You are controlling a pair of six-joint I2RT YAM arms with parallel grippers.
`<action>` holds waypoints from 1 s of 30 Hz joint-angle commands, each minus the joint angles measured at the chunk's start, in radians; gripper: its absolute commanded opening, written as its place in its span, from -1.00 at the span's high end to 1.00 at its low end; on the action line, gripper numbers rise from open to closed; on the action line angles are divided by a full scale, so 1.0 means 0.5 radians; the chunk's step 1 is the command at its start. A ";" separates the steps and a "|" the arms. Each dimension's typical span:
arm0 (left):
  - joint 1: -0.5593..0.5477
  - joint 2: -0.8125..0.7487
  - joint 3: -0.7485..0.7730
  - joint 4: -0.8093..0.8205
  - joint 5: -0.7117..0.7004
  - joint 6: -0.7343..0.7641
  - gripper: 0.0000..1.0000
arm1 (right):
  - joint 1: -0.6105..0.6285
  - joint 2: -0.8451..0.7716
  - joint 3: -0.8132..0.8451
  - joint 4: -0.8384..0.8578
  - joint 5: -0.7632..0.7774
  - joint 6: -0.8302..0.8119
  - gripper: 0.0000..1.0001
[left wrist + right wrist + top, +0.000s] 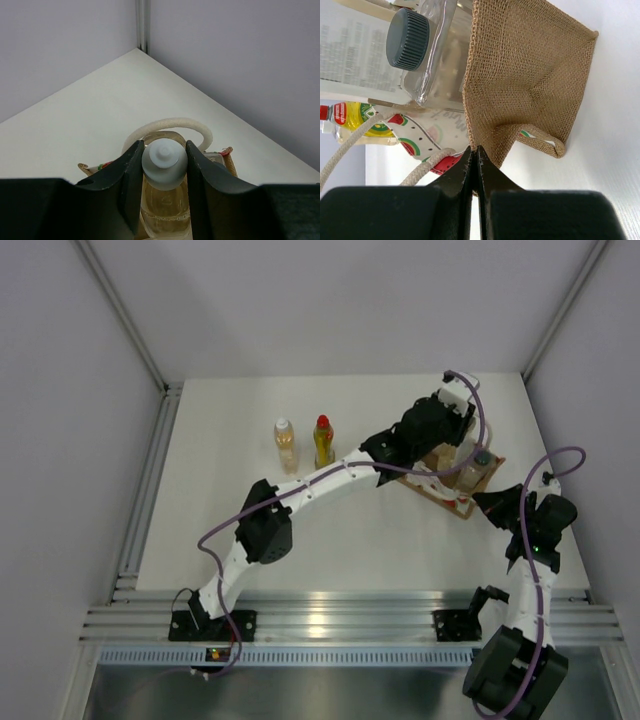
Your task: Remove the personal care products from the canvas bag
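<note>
The canvas bag (452,486) stands at the right of the table. Above it, my left gripper (164,150) is shut on the white cap of an amber bottle (164,161), whose body hangs between the fingers. A looped white handle (172,122) curves just behind the cap. My right gripper (475,152) is shut on the brown side edge of the bag (530,75). A clear bottle with a dark grey cap (407,40) sticks out of the bag's mouth. An amber bottle (285,445) and a yellow bottle with a red cap (323,440) stand on the table left of the bag.
Grey walls close in the table (220,530) on three sides, and the bag sits close to the right wall. A metal rail (350,615) runs along the near edge by the arm bases. The left arm (320,485) reaches across the middle of the table.
</note>
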State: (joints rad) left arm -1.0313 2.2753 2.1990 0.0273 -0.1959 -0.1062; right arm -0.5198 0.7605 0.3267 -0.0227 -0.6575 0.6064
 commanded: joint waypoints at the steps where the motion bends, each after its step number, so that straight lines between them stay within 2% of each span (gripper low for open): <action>1: -0.005 -0.405 0.139 0.344 -0.099 0.068 1.00 | 0.015 0.013 -0.012 -0.016 -0.001 -0.016 1.00; 9: -0.002 -0.596 0.078 0.261 -0.286 0.194 1.00 | 0.015 0.013 -0.012 -0.016 0.002 -0.019 0.99; 18: 0.117 -0.952 -0.271 0.194 -0.565 0.252 1.00 | 0.015 0.010 -0.006 -0.016 0.002 -0.022 0.99; 23: 0.258 -1.114 -0.437 0.120 -0.648 0.219 1.00 | 0.015 0.010 -0.006 -0.016 0.008 -0.022 1.00; 30: 0.492 -1.194 -0.768 0.123 -0.541 -0.063 1.00 | 0.015 0.004 -0.012 -0.019 0.011 -0.032 1.00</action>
State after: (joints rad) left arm -0.8135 1.7550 1.8400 -0.0593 -0.4801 -0.0650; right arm -0.5198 0.7605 0.3267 -0.0231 -0.6571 0.6060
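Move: The white-capped bottle hangs by its cap in the left fingers, still over the bag, whose middle is some 24 cm below and about 3 cm to the right and 2 cm ahead. It is bound for the yellow bottle's row: that bottle stands roughly 31 cm left, 7 cm ahead and 20 cm lower, with the clear bottle 11 cm left of it, level with it. The grey-capped bottle is 7 cm right, 2 cm back, 20 cm below. From the right hand the yellow bottle is about 35 cm left, 17 cm ahead and slightly lower. The white-capped bottle, kept pinched by its cap, is carried by the left hand up out of the bag, then mostly left and a little forward towards the yellow bottle, about 23 cm across. The path crests some 14 cm up and begins to dip at the end, while the wrist swings about 30 degrees counter-clockwise. The right hand stays put, shut fingertips at the bag's near side edge. ##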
